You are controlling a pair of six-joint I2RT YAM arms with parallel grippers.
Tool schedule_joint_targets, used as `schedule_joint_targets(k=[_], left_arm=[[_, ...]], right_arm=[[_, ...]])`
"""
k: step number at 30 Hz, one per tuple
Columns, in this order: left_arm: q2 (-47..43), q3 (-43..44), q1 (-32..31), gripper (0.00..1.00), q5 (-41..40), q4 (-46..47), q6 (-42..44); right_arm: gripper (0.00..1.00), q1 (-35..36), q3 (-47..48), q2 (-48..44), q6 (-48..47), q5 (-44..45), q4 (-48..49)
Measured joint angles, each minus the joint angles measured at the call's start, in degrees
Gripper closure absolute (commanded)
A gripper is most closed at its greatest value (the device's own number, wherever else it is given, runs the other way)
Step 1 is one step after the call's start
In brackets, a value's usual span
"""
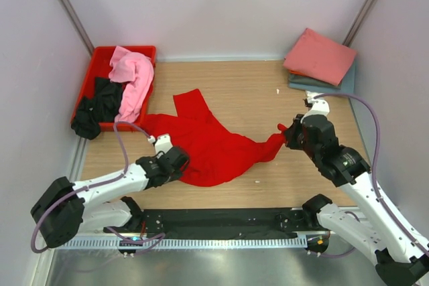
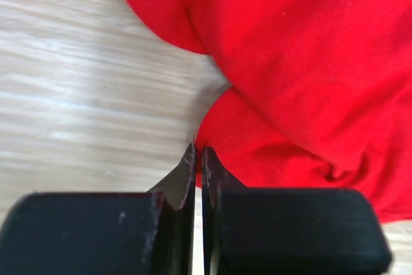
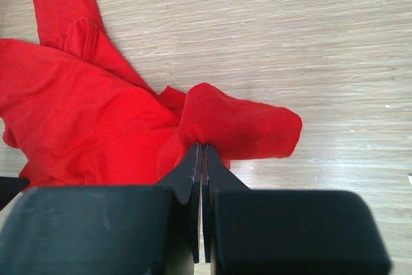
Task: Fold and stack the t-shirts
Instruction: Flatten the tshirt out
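A bright red t-shirt [image 1: 214, 145] lies crumpled across the middle of the wooden table. My left gripper [image 1: 175, 163] is low at its near-left edge. In the left wrist view the gripper [image 2: 199, 149] is shut, its tips pinching the very edge of the red cloth [image 2: 302, 62]. My right gripper [image 1: 287, 133] holds the shirt's right end. In the right wrist view that gripper [image 3: 202, 146] is shut on a bunched fold of the red t-shirt [image 3: 96, 120]. A folded salmon pink t-shirt [image 1: 320, 55] rests on a folded grey-blue one [image 1: 348, 84] at the back right.
A red plastic crate [image 1: 100, 58] stands at the back left, with a light pink shirt [image 1: 134, 75] and a black shirt [image 1: 94, 108] hanging over its rim. Pale walls close in the table on three sides.
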Motion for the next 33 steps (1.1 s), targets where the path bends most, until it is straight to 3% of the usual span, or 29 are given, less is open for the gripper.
schedule_joint_targets(k=[5, 9, 13, 17, 21, 25, 33], left_arm=[[-9.7, 7.7, 0.0, 1.00, -0.6, -12.0, 0.4], [-21.6, 23.0, -0.2, 1.00, -1.9, -19.2, 4.0], [-28.1, 41.2, -0.3, 1.00, -3.0, -20.9, 13.0], [-27.2, 60.5, -0.2, 1.00, -3.2, -21.4, 24.7], [-24.0, 73.3, 0.0, 1.00, 1.0, -19.9, 34.8], [-20.1, 81.0, 3.8, 1.00, 10.1, -18.8, 40.7], [-16.9, 86.5, 21.4, 1.00, 27.6, -16.9, 42.7]], right_arm=[[0.99, 0.0, 8.7, 0.1, -1.0, 2.1, -3.8], [0.99, 0.0, 20.9, -1.1, -4.8, 3.5, -4.3], [0.99, 0.0, 28.3, -7.1, -9.8, 3.0, -0.6], [0.99, 0.0, 31.9, -15.7, -14.4, 1.9, 5.1], [0.99, 0.0, 36.2, -21.7, -17.6, -2.3, 12.0], [0.99, 0.0, 43.0, -21.6, -19.5, -8.3, 14.5], [0.99, -2.4, 56.3, -14.3, -22.8, -15.7, 15.2]])
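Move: Both hands already grip the red t-shirt. The left hand has its near edge down at the table, with the shirt's middle about 11 cm ahead and 11 cm to its right. The red bin stands some 30 cm ahead and 17 cm left of it. The right hand holds an end some 20 cm up: the shirt's middle is roughly 21 cm left, 6 cm ahead and 20 cm below, the folded stack about 33 cm ahead, 11 cm right and 17 cm below. Sharply upwards, both hands carry the pinched t-shirt off the table, the left nearly 60 cm and the right about 45 cm, fast at first and then easing. The right also swings well back towards the base; the left eases back a little, and they draw apart sideways. Both wrists tip up by around 80 degrees until the fingers point upwards, keeping their grip. ##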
